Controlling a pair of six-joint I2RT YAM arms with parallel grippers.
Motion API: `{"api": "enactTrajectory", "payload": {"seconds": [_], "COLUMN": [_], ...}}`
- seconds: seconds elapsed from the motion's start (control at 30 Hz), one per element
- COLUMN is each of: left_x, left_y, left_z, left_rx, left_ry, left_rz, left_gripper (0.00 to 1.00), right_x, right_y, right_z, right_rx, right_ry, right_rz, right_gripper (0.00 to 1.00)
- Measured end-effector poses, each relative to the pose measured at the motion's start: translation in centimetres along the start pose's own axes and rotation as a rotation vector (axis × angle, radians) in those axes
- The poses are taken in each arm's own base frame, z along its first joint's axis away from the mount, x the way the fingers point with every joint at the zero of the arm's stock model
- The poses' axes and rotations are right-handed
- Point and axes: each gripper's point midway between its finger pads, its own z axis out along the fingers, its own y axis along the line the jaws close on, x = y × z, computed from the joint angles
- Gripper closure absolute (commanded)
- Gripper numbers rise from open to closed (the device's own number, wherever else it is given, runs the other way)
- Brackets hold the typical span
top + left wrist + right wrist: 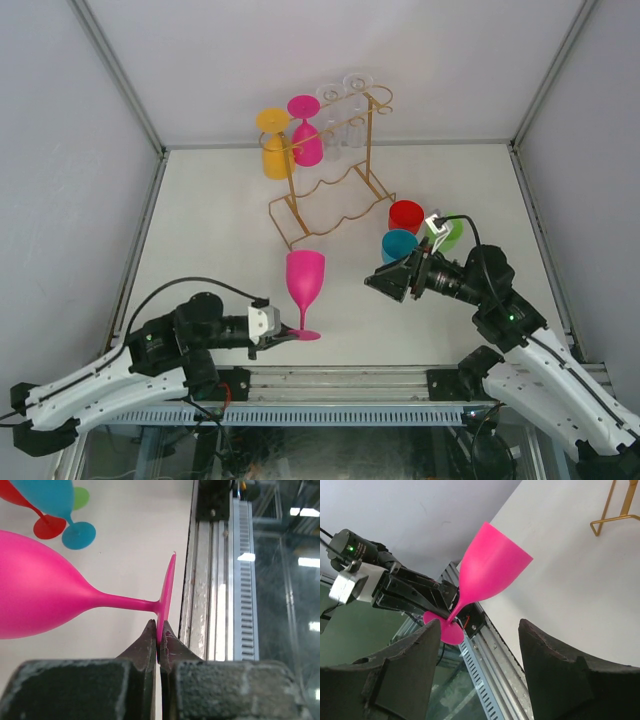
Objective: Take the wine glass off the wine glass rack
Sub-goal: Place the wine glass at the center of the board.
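My left gripper (291,337) (159,631) is shut on the rim of the foot of a pink wine glass (305,279) (42,595) (491,570), near the table's front edge. The glass's open bowl points toward the wine glass rack (330,200). That gold wire stand is at the back centre, and one corner of its base (615,515) shows in the right wrist view. My right gripper (385,281) (480,626) stands open to the right of the glass, facing it, with nothing between its fingers.
A yellow glass (275,146), a second pink glass (306,136) and two clear glasses (345,112) hang on the rack. Red (406,215), blue (397,246) and green (451,233) glasses stand beside my right arm. The metal rail (210,590) borders the front edge.
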Motion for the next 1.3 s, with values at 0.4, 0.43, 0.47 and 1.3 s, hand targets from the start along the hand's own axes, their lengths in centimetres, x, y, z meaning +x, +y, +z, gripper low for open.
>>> {"api": "enactTrajectory", "payload": {"seconds": [0.4,0.43,0.47,1.3], "left_x": [4.0,4.4,5.0,6.3], "left_y": [-3.8,-3.9,-4.0,-3.4], "left_z": [1.3,1.5,1.8,2.1], "left_rx": [0.186,0.187,0.186,0.122], "left_ry": [0.143,0.164,0.196,0.203], "left_rz": [0.248,0.266,0.288,0.474], "left_gripper": [1.00,1.00,1.00,1.00], "right_x": [1.8,1.9,1.9,2.8], "right_y": [-2.5,-2.6,-2.7,-1.2], "right_z": [1.8,1.9,2.0,4.4], "right_rx": [0.060,0.064,0.067,-0.013], "right_ry": [0.101,0.105,0.109,0.178], "right_rz": [0.066,0.072,0.077,0.215], "right_gripper": [0.36,0.36,0.36,0.40]}}
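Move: The left hand already pinches the pink wine glass by its foot; the glass's middle is some 6 cm ahead, 2 cm right and 6 cm up, the right gripper roughly 8 cm ahead, 15 cm right and 7 cm up. From the right hand that glass is about 15 cm left, 2 cm back, 1 cm down. Standing some 17 cm below the right hand are blue, 13 cm ahead and 4 cm right; red, 20 ahead, 5 right; green, 18 ahead, 12 right. Keeping its pinch on the rim of the glass's foot, the left hand sinks over 8 cm while drawing back about 3, then comes up 2 cm, its wrist turning clockwise and tipping the bowl up and over towards the right gripper. The right hand, jaws staying open, drops some 4 cm and then slides about 3 cm left towards the bowl, tipping about 15 degrees. ##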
